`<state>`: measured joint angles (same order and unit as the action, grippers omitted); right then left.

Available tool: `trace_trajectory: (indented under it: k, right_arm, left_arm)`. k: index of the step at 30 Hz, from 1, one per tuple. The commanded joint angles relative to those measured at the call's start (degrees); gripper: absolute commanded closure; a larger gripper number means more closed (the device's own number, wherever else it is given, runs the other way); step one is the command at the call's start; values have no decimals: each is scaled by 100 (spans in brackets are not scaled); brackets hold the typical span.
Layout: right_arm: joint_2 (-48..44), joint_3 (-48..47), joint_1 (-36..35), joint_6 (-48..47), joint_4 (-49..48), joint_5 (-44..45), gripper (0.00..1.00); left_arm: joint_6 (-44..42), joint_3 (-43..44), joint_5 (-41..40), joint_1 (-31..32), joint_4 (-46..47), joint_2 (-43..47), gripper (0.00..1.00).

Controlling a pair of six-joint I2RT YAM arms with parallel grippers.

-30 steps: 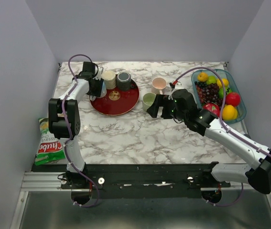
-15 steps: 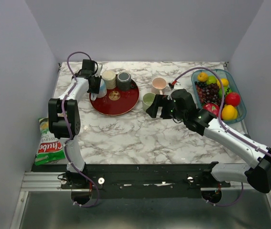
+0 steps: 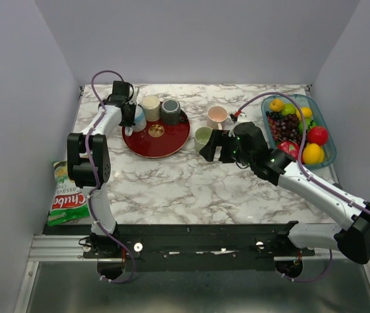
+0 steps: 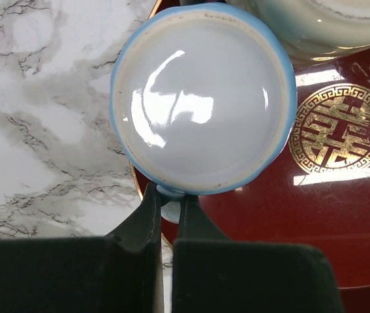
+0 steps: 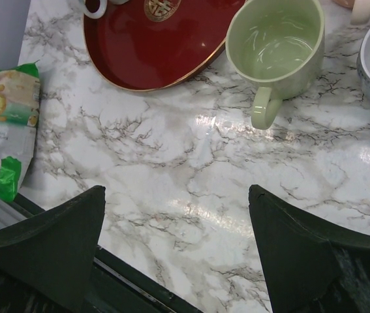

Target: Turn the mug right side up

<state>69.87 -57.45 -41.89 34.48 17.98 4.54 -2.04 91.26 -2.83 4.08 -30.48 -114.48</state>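
The mug (image 4: 203,98) is light blue and stands upside down on the left edge of a red tray (image 4: 341,215), with its glazed white base facing my left wrist camera. My left gripper (image 4: 169,195) is shut on the mug's handle (image 4: 170,207), which sticks out toward me between the two black fingers. From above, the left gripper (image 3: 130,115) sits at the tray's left rim beside the mug (image 3: 139,120). My right gripper (image 5: 176,192) hangs open over bare marble, with nothing between its fingers, near a green mug (image 5: 276,45).
On the red tray (image 3: 162,138) stand a cream mug (image 3: 150,107) and a grey mug (image 3: 169,111), both upside down. A pink mug (image 3: 216,116) and the green mug (image 3: 203,137) stand upright mid-table. A fruit container (image 3: 328,140) is at the right, and a chips bag (image 3: 64,192) hangs off the left edge.
My left gripper has closed its fingers onto the blue mug's handle. The right arm has barely moved.
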Motion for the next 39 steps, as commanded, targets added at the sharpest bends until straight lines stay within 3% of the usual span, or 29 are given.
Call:
trace_trajectory:
  k: [1, 11, 19, 26, 33, 39]
  right_arm:
    - [1, 85, 23, 33, -93, -119, 4]
    - [-78, 67, 23, -11, -180, -304, 0]
    - [-280, 120, 23, 41, -303, -575, 0]
    - [-368, 234, 32, 313, -777, -1050, 0]
    - [-272, 550, 14, 884, -2060, -1806, 0]
    - [166, 709, -100, 1491, -3282, -2053, 0]
  left_arm:
    - [169, 111, -41, -30, 25, -49, 100]
    - [1109, 182, -385, -21, -757, 654, 100]
    - [1803, -599, 596, -21, -732, 1935, 100]
    - [2691, -1724, 2126, 76, 233, 3386, 100]
    - [4623, -3228, 3489, 216, 2088, 4793, 100]
    - [5995, -3879, 3553, 549, 3161, 5558, 100]
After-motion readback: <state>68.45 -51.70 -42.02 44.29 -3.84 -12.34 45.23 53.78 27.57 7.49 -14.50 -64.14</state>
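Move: Beside the tray's left rim, the shut left fingers hold the handle of the upside-down blue mug; its body lies about 5 cm ahead and 3 cm right. The open right gripper it is taken to is some 16 cm back, 31 cm right, 12 cm up; the cream mug is 10 cm ahead, 8 cm right, the green mug 4 cm back, 28 cm right. From the right hand, the blue mug lies roughly 21 cm ahead, 29 cm left, 12 cm below. Keeping its pinch on the blue mug's handle, the left hand pauses, then draws back about 17 cm while rising as much and swinging some 12 cm right towards the right gripper, rolling about 55 degrees with its right side going up. The right hand, fingers staying wide open, comes to meet the mug, left and up about 5 cm each, its left side rolling up. ##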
